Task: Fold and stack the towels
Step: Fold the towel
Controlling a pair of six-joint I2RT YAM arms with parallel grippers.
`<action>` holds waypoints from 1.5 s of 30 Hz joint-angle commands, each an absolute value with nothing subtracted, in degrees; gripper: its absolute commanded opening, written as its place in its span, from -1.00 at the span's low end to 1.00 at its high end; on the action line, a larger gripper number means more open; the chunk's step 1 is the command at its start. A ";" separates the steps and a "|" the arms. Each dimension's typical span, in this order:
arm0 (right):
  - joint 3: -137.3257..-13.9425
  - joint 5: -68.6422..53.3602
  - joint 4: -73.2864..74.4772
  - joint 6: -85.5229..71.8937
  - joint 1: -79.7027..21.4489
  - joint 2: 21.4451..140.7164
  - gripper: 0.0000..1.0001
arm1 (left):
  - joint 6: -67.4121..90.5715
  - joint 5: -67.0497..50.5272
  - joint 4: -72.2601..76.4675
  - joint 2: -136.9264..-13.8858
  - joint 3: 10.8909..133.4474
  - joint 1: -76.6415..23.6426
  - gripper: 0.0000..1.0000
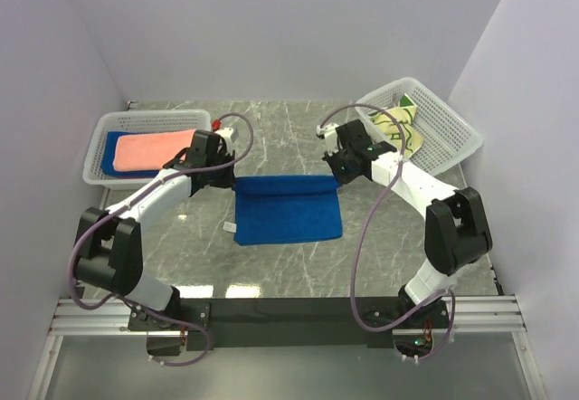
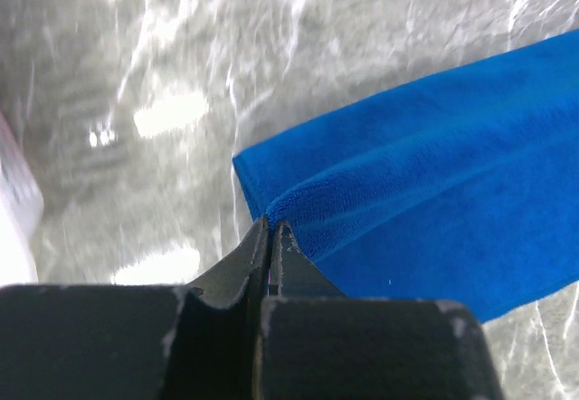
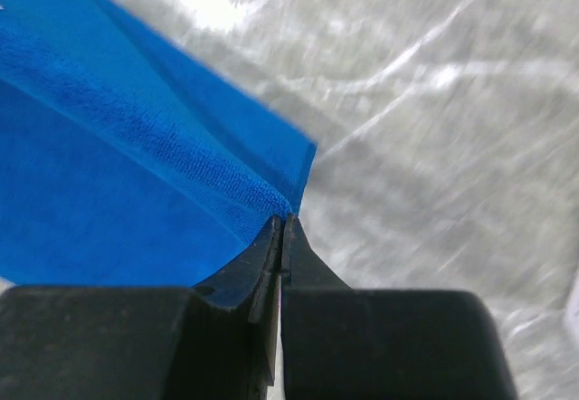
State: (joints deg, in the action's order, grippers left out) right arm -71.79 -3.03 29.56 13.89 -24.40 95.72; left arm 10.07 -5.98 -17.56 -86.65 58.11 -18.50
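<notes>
A royal blue towel (image 1: 288,206) hangs stretched between both grippers over the marble table, its lower part lying on the surface. My left gripper (image 1: 233,181) is shut on its far left corner; the left wrist view shows that gripper (image 2: 272,225) pinching the blue towel (image 2: 434,174) at the corner. My right gripper (image 1: 336,180) is shut on the far right corner, and the right wrist view shows this gripper (image 3: 282,220) closed on the towel (image 3: 118,174). A salmon-pink towel (image 1: 154,150) lies on a blue towel (image 1: 112,153) in the left basket. A pale yellow towel with green (image 1: 401,121) sits in the right basket.
A white lattice basket (image 1: 98,159) stands at the back left, close to my left arm. A second white lattice basket (image 1: 452,133) is tilted at the back right, beside my right arm. White walls close in on three sides.
</notes>
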 commanded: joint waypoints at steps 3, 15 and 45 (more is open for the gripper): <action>-65.05 -3.95 28.74 7.48 -24.78 89.65 -1.00 | 16.87 -2.90 -19.34 -80.00 54.24 -18.98 -0.99; -57.58 -3.25 28.57 0.09 -24.87 84.38 -1.00 | 27.94 -5.27 -21.01 -72.07 43.78 -20.39 -0.99; -53.35 -6.06 30.58 -8.17 -25.66 85.78 -1.00 | 36.74 -2.90 -19.77 -73.03 35.24 -23.29 -0.99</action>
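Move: Both hands still pinch the blue towel's raised edge. Its near-left corner lies about 15 cm back, 1 cm right and 9 cm below the left hand; its near-right corner about 14 cm back, 1 cm right and 9 cm below the right hand. The white label is some 11 cm back and 2 cm left of the left hand. The coral towel sits roughly 10 cm ahead and 17 cm left of the left hand, 6 cm lower. Both hands draw the pinched edge 10–12 cm back and about 5 cm down towards the towel's near edge. ##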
